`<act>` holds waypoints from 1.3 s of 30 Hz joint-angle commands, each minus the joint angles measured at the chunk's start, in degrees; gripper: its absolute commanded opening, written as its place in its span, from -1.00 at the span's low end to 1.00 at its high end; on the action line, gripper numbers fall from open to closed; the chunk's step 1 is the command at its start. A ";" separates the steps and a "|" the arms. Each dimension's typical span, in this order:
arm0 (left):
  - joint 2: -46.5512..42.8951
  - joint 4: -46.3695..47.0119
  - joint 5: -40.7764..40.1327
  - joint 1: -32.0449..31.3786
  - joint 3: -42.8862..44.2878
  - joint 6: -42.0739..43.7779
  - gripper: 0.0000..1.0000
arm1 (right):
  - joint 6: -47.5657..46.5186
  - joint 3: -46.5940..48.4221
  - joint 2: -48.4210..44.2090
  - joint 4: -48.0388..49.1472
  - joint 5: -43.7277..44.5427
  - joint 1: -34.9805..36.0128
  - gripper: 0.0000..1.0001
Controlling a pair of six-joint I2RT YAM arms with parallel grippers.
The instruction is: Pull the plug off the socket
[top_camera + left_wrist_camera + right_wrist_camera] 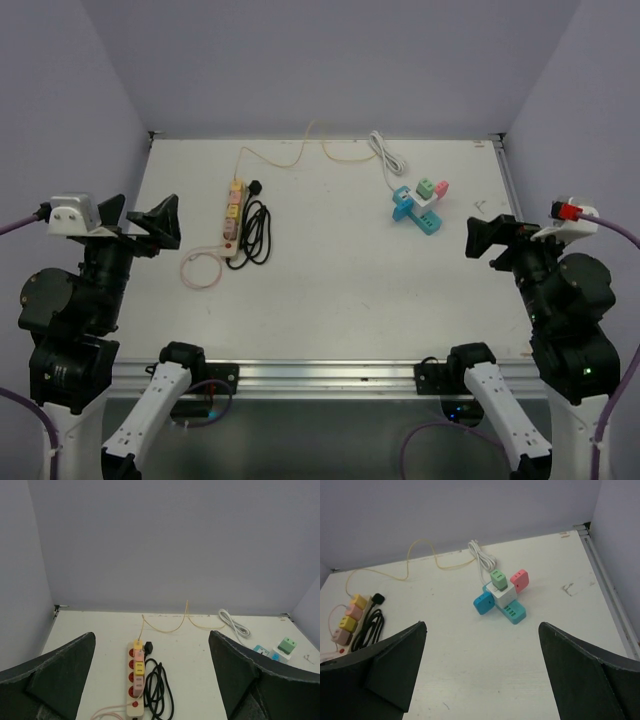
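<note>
A cream power strip (233, 222) (134, 686) lies left of centre with yellow and pink plugs (139, 668) in its sockets. A black plug (148, 646) and its coiled cable (258, 232) rest beside it. To the right sits a white cube socket (424, 205) (502, 594) carrying a green plug (498, 578), a pink plug (519, 580) and a blue plug (483, 603) on a teal base (512, 612). My left gripper (140, 228) (151, 634) hangs open over the left edge. My right gripper (490, 238) (482, 625) hangs open at the right edge. Neither touches anything.
A thin yellow cable (300, 150) loops along the back from the strip. A bundled white cable (388, 160) runs from the cube to the back wall. A pink cable loop (200, 268) lies at the strip's near end. Purple walls enclose the table.
</note>
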 commanded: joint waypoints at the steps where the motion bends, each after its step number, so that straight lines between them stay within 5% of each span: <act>1: 2.63 -0.18 1.84 -0.16 -1.62 -1.39 0.99 | 1.38 -1.43 3.92 -3.42 0.72 0.23 0.98; 16: 3.60 8.60 8.35 -0.16 -22.17 -0.95 0.99 | 4.73 -17.52 18.07 6.67 -1.22 0.23 0.98; 27: 0.26 16.77 7.56 -0.69 -36.94 -0.25 0.99 | 0.33 -25.52 37.65 34.08 -1.13 -3.71 0.98; 32: -0.97 17.13 4.57 -1.48 -37.39 0.02 0.99 | 1.12 -26.58 46.28 46.72 -5.78 -7.58 0.97; 39: -1.24 17.39 3.25 -1.74 -37.66 0.02 0.99 | -1.07 -23.15 57.27 51.41 -13.16 -10.31 0.98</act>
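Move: The white adapter, seated on the teal strip, lies about 27 cm ahead of the right hand, 1 cm left and 36 cm below. The green plug tops it, roughly 1 cm farther out and 1 cm left of it; the blue plug sits 4 cm to its left and 2 cm nearer, the pink plug 3 cm beyond and 2 cm right of it. From the left hand the adapter is some 28 cm ahead, 40 cm right and 42 cm below. The white adapter and its plugs are what the right hand closes in on, open and untouching: it sinks about 32 cm and reaches 20 cm forward, steeply down at first, then more outward, tipping down some 35 degrees to just short of the teal strip's near end. The left hand, also open, drops over 20 cm and eases forward and slightly right, tipping down. ##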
